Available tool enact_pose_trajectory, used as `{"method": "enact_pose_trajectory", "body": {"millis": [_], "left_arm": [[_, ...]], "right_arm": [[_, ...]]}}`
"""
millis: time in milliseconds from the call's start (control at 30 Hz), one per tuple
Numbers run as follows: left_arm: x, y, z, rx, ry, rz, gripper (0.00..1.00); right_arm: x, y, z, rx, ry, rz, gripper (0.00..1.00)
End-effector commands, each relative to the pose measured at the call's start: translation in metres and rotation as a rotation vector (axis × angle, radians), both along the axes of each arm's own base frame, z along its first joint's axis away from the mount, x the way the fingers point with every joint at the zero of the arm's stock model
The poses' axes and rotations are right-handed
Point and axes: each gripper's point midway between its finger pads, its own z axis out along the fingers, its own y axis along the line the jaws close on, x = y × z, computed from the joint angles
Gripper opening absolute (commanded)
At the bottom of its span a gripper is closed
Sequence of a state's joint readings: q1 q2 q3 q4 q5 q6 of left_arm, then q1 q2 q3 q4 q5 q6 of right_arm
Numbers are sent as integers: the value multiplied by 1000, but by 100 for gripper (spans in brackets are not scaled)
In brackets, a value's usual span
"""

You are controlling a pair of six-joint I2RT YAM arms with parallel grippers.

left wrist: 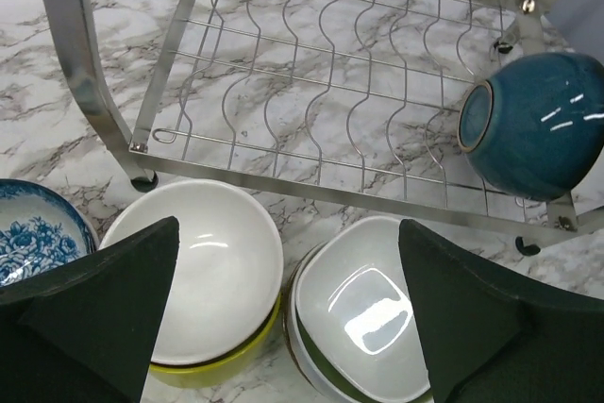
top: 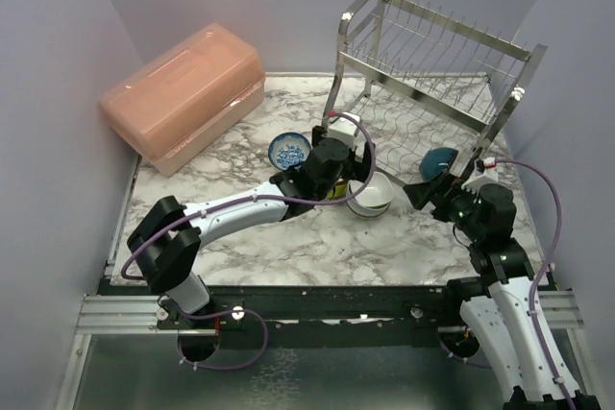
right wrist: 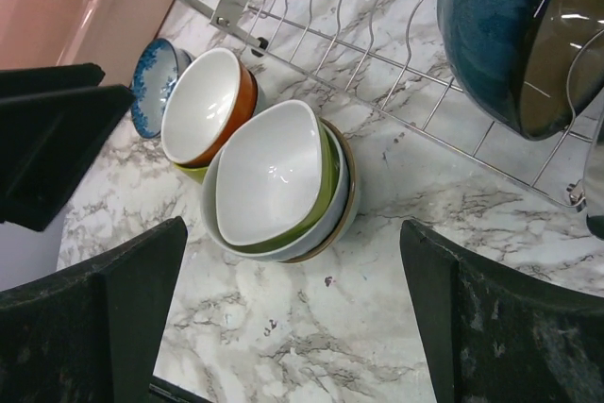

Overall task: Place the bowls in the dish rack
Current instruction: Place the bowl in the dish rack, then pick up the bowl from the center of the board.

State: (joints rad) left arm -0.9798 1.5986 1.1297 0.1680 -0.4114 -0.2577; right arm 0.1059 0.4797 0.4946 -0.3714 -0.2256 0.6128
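Two stacks of bowls stand on the marble in front of the dish rack (top: 432,74). One is a round white bowl (left wrist: 203,271) on a lime one. The other is a squarish white bowl (left wrist: 363,304) nested in green and pale bowls (right wrist: 274,176). A blue-and-white patterned bowl (top: 288,151) sits to their left. A teal bowl (left wrist: 538,125) lies on its side on the rack's lower wire shelf (left wrist: 321,92). My left gripper (left wrist: 288,233) hovers open above the two stacks, holding nothing. My right gripper (right wrist: 293,233) is open and empty over bare marble, right of the stacks.
A pink lidded plastic box (top: 183,93) stands at the back left. The rack's chrome legs (left wrist: 85,73) come down close behind the stacks. The left gripper's black body (right wrist: 47,139) shows at the left of the right wrist view. Pale walls close in three sides.
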Motion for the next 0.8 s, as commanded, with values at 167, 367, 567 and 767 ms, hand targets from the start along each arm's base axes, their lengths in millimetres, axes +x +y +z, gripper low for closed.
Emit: {"method": "enact_pose_trajectory", "body": {"millis": [167,367,567,767], "left_arm": [[0,25,35,-220,43,36,99],[5,48,30,-271,61,85,99],[8,56,25,-290,76,97,99],[11,63,24,-290,77,109,99]], "right_arm": [[9,18,-13,52,49,78,97],[16,19,-28,30,101,94,95],[26,7,-41,-9,137,24,95],[41,-13,-41,-90,141,-77,95]]}}
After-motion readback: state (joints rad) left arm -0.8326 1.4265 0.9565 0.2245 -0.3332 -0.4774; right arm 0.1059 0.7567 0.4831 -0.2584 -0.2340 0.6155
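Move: The teal bowl in the rack lies about 8 cm ahead of my right hand, 3 cm right and 5 cm below. The square white bowl on its stack is 2 cm ahead, 14 cm left. Some 12 cm beneath my left hand and 3 cm left of it is the round white bowl; from that hand, the blue patterned bowl stands 3 cm ahead, 13 cm left, and the square bowl 6 cm back, 8 cm right. I sink my open right hand about 5 cm beside the rack's front, easing 2–3 cm forward towards the teal bowl and tipping the fingers down some 10 degrees. Meanwhile I carry my empty, open left hand about 6 cm left, away from the teal bowl towards the blue patterned one, first rising slightly, then dipping back, its left side rolling down. ##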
